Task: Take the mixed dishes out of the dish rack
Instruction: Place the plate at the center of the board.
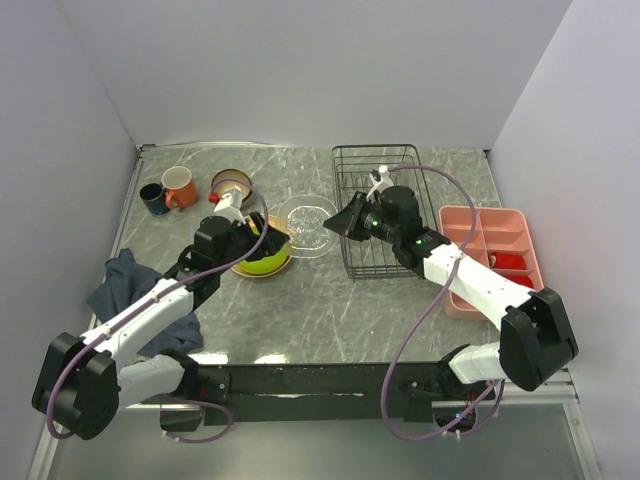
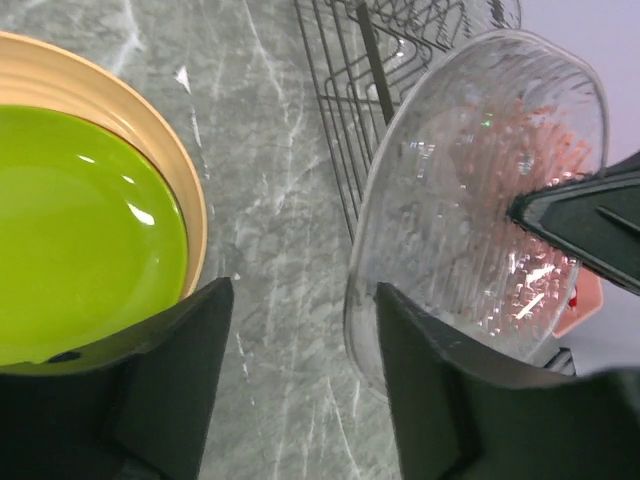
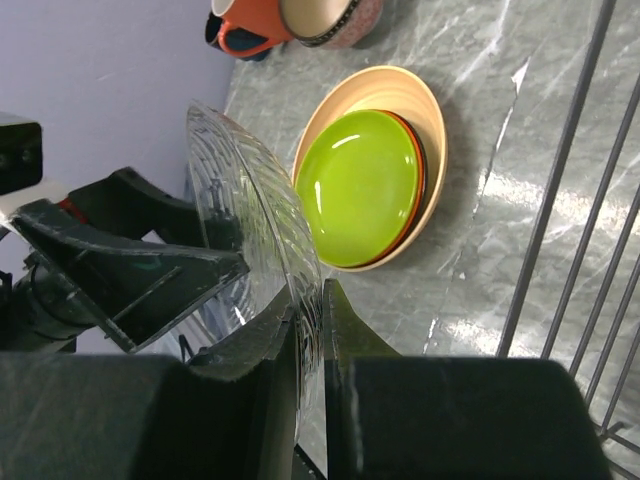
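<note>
A clear ribbed glass plate (image 1: 305, 225) hangs on edge above the table between the dish rack (image 1: 385, 160) and a stack of plates (image 1: 265, 262). My right gripper (image 3: 310, 310) is shut on the glass plate's (image 3: 250, 200) rim. My left gripper (image 2: 305, 340) stands open at the opposite rim of the plate (image 2: 470, 180). That rim lies just inside its right finger (image 2: 440, 390), with bare table showing in the gap. The stack is a green plate (image 2: 70, 230) on an orange-red one in a tan plate (image 2: 150, 130).
An orange mug (image 1: 180, 187), a dark-blue cup (image 1: 152, 197) and a speckled bowl (image 1: 232, 183) stand at the back left. A pink divided tray (image 1: 495, 250) with red items lies right of the rack. A blue-grey cloth (image 1: 125, 280) sits under the left arm.
</note>
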Motion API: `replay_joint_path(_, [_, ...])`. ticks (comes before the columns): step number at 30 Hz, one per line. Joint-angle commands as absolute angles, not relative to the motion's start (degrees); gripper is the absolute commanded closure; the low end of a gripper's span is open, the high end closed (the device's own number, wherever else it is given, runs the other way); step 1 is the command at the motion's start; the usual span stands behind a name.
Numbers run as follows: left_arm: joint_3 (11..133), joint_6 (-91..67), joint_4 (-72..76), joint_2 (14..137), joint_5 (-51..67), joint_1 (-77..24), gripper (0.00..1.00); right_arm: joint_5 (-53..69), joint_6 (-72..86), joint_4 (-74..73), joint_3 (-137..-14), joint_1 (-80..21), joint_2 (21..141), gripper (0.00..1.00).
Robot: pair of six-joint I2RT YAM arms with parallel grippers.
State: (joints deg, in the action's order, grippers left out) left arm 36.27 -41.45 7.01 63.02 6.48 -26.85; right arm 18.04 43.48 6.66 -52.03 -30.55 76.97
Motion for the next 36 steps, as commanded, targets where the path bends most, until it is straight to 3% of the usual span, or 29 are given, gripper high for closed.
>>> replay_joint_path(1, [34.28, -44.64, 12.48, 63.46, 8.08, -27.25, 0.45, 20.21, 45.70, 11.95, -51.42, -30.24, 74.53, 0.93])
replay_joint_path(2, [34.19, -44.91, 12.92, 63.37, 8.17, -27.25, 0.54, 20.04, 45.62, 12.04, -51.50, -30.32, 74.62, 0.91])
replay_joint_path(3, [34.10, -45.35, 13.18, 63.20, 8.00, -27.16, 0.75, 19.87, 45.62, 11.95, -51.50, -30.24, 74.53, 0.91])
replay_joint_path(6, [34.01, -45.44, 13.27, 62.84, 7.65, -27.25, 0.93, 19.69, 45.35, 12.13, -51.33, -30.24, 74.44, 0.87])
replay_joint_path(8, [34.01, -45.53, 13.18, 62.58, 7.38, -27.16, 0.99, 19.60, 45.44, 12.22, -51.15, -30.32, 74.44, 0.82])
replay_joint_path(13, [33.05, -46.06, 12.48, 61.26, 4.93, -27.25, 0.99, 18.55, 44.92, 11.52, -50.98, -30.23, 74.18, 0.63])
replay_joint_path(14, [33.05, -45.79, 11.78, 61.00, 4.23, -27.16, 0.99, 18.02, 44.65, 10.90, -50.98, -30.23, 73.92, 0.50])
replay_joint_path(17, [33.05, -44.31, 9.24, 59.94, 1.76, -26.98, 0.99, 15.83, 42.90, 9.06, -50.98, -30.23, 72.87, 0.29])
replay_joint_path(23, [32.35, -42.45, 5.89, 58.10, 0.18, -22.95, 0.99, 8.81, 37.62, 3.01, -52.29, -30.32, 70.32, 0.01])
replay_joint_path(30, [31.55, -42.19, 1.85, 60.28, 0.53, -13.37, 0.99, -4.35, 31.47, -5.26, -54.22, -30.32, 67.15, 0.00])
replay_joint_path(36, [33.22, -41.66, 0.18, 66.44, 0.70, -11.52, 0.99, -14.76, 25.67, -10.81, -56.25, -30.06, 65.13, 0.00])
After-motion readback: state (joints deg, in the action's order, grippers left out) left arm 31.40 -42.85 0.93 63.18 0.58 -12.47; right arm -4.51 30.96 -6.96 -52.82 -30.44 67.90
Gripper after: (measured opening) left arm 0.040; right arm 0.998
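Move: The clear plate, still in the right hand's grip, hangs between the hands: its middle is about 5 cm right and 2 cm ahead of the left hand, and some 5 cm left of the right hand. The green-topped plate stack lies roughly 7 cm ahead, 6 cm left and 16 cm below the left hand, or about 16 cm left, 6 cm ahead of the right. The bowl stands about 15 cm beyond the stack and 7 cm left of it; the rack's middle is some 23 cm right, 16 cm ahead of the left hand. Shut the left fingers on the clear plate's near rim, keep the right grip until they hold, then open the right fingers wide and back that hand about 8 cm to the right, turning clockwise. Carry the plate left some 12 cm with the left gripper towards the stack, swinging about 20 degrees counter-clockwise and, late on, sinking and tipping down. ##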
